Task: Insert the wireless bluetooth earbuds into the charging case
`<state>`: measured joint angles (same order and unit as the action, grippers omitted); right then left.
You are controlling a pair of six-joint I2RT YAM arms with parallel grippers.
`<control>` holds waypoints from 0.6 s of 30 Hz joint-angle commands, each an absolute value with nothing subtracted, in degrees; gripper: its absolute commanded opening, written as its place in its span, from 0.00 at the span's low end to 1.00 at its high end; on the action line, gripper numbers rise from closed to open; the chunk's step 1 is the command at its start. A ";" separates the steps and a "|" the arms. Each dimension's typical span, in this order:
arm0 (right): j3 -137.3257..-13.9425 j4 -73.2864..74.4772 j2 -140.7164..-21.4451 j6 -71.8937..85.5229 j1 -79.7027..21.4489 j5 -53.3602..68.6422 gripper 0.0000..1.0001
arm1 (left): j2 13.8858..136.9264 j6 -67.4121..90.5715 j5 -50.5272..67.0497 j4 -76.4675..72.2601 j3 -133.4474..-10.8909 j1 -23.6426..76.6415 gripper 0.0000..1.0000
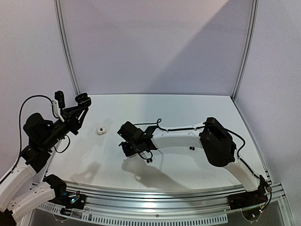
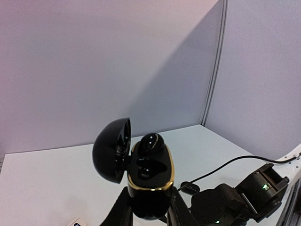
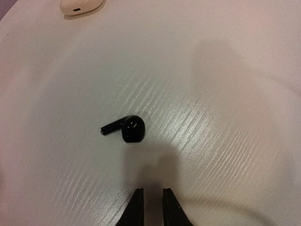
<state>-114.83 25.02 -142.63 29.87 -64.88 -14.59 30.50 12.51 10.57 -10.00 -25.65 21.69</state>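
A glossy black charging case [image 2: 149,181] with a gold rim is held up off the table, my left gripper [image 2: 149,209] shut on its lower body. Its lid [image 2: 112,149] hangs open to the left. One black earbud [image 2: 151,143] sits in the far slot, and the near slot [image 2: 148,167] looks empty. In the top view this case [image 1: 83,99] is raised at the left. Another black earbud [image 3: 128,128] lies on the table, stem pointing left, just ahead of my right gripper [image 3: 153,193]. The right jaws stand a narrow gap apart with nothing between them.
A white oval case [image 1: 100,131] lies shut on the white table [image 1: 188,108], also in the right wrist view's top left corner [image 3: 80,5]. Small black pieces lie near the right arm [image 1: 149,161] [image 1: 191,149]. The right arm [image 1: 178,137] stretches across the middle.
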 commanded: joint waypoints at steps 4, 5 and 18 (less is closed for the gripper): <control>-115.53 19.72 -139.51 27.59 -64.24 -11.33 0.17 | 31.03 12.88 11.58 -10.92 -25.47 21.01 0.00; -116.00 18.26 -139.76 27.13 -64.26 -9.98 0.17 | 31.03 12.84 11.60 -10.90 -25.43 21.01 0.00; -129.47 16.57 -151.55 27.96 -63.27 -10.50 0.42 | 30.65 12.75 11.68 -10.06 -25.56 21.03 0.00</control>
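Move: The black earbud lies on the table about 3 cm ahead of my right hand, 5 cm to its left and 3 cm below it. The white case stands roughly 9 cm ahead, 12 cm left; another black earbud lies some 4 cm back and 8 cm to the right. From my left hand, which holds the black charging case up high, the first earbud is about 8 cm ahead, 8 cm right and 31 cm below. With nothing in its fingers, my right hand lifts off from beside the black earbud, rising some 7 cm and swinging about as far left, with a little forward drift late on, up past the earbud on the white case's side. Its fingers swing out leftward by nearly 20 degrees and spread from almost shut to a moderate gap. My left hand keeps the open black charging case still. ##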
